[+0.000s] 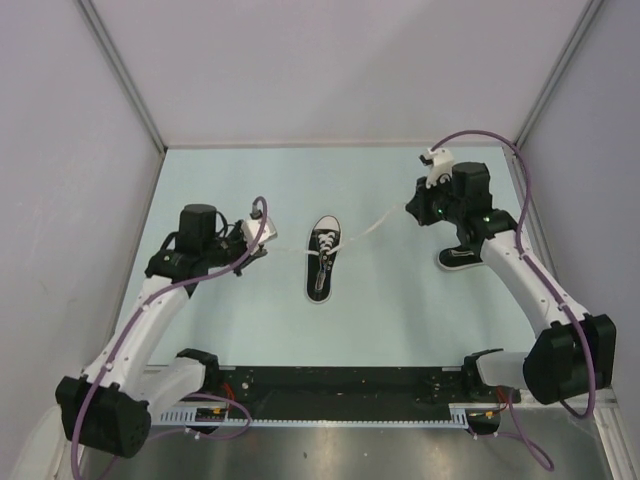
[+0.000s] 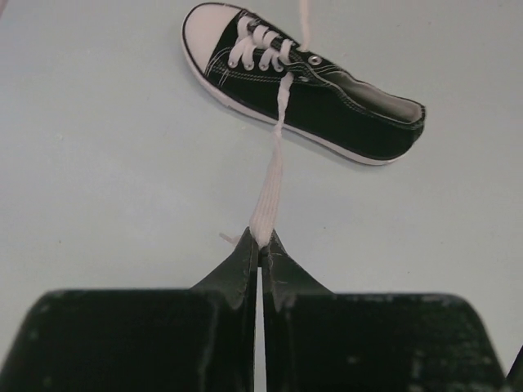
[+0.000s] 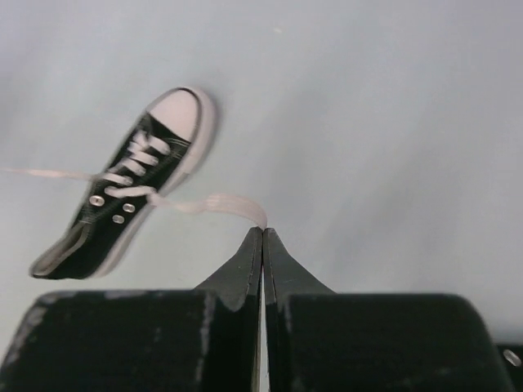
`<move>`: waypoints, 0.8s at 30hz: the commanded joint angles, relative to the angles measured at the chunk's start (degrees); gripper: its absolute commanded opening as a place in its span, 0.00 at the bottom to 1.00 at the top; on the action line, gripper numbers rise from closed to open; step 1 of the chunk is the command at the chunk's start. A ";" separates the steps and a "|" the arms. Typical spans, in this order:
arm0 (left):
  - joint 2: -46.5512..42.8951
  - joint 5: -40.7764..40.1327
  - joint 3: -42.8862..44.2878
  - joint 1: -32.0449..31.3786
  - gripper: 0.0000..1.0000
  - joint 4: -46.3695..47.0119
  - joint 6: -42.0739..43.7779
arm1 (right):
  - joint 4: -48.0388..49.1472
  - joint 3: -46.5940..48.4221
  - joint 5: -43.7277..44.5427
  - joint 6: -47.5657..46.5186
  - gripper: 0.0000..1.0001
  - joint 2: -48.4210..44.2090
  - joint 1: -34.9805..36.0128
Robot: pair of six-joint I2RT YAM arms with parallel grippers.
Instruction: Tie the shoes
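Note:
A small black sneaker (image 1: pixel 323 258) with a white toe cap lies in the middle of the table, toe pointing away. The left wrist view has this sneaker (image 2: pixel 302 82) ahead, and the right wrist view has it (image 3: pixel 122 204) at the left. My left gripper (image 1: pixel 268 240) is shut on the end of one white lace (image 2: pixel 270 180), which runs taut from the eyelets to the fingertips of the left gripper (image 2: pixel 263 241). My right gripper (image 1: pixel 413 213) is shut on the other lace (image 3: pixel 216 202), pinched at the tips of the right gripper (image 3: pixel 263 230). That lace (image 1: pixel 375 228) stretches right from the shoe.
A second black sneaker (image 1: pixel 458 257) lies at the right, partly under my right arm. Grey walls close off the back and both sides. The arm bases and a black rail (image 1: pixel 330 395) line the near edge.

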 commanded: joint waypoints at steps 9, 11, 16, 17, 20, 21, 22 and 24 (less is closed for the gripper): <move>-9.43 5.06 -7.46 -6.91 0.00 0.08 12.37 | 13.60 17.70 -8.05 14.75 0.00 20.09 17.15; -10.49 5.15 -8.24 -7.70 0.00 -0.19 13.25 | 14.74 20.86 -9.28 15.72 0.00 22.73 20.58; -13.74 4.01 -10.88 -10.16 0.00 -2.63 18.43 | 16.24 26.06 -11.39 17.92 0.00 31.16 27.43; -14.09 3.92 -11.15 -10.95 0.00 -3.17 19.05 | 16.59 26.76 -11.92 18.44 0.00 32.49 29.35; -15.67 4.01 -12.38 -12.10 0.00 -4.49 20.72 | 16.94 29.49 -13.24 19.76 0.00 36.97 32.35; -16.03 3.92 -12.56 -12.27 0.00 -4.93 21.68 | 16.95 30.19 -13.59 20.20 0.00 37.85 32.97; -16.38 3.74 -12.82 -12.54 0.00 -5.37 22.21 | 16.95 31.24 -14.29 20.64 0.00 40.12 33.41; -17.17 3.48 -13.43 -12.98 0.00 -5.90 23.62 | 17.12 31.95 -15.26 21.52 0.00 41.89 34.55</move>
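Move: Each hand already holds a lace end. The shoe's middle lies about 22 cm left of the right hand, 4 cm back and 17 cm below. From that hand, the left lace's middle is some 28 cm left, 6 cm back and 9 cm down, and the left gripper 35 cm left, 10 cm back and 4 cm down. From the left hand, the shoe is roughly 6 cm ahead, 13 cm right and 13 cm below. Right hand sweeps its held lace some 33 cm left over the shoe; left hand draws back 8 cm. ##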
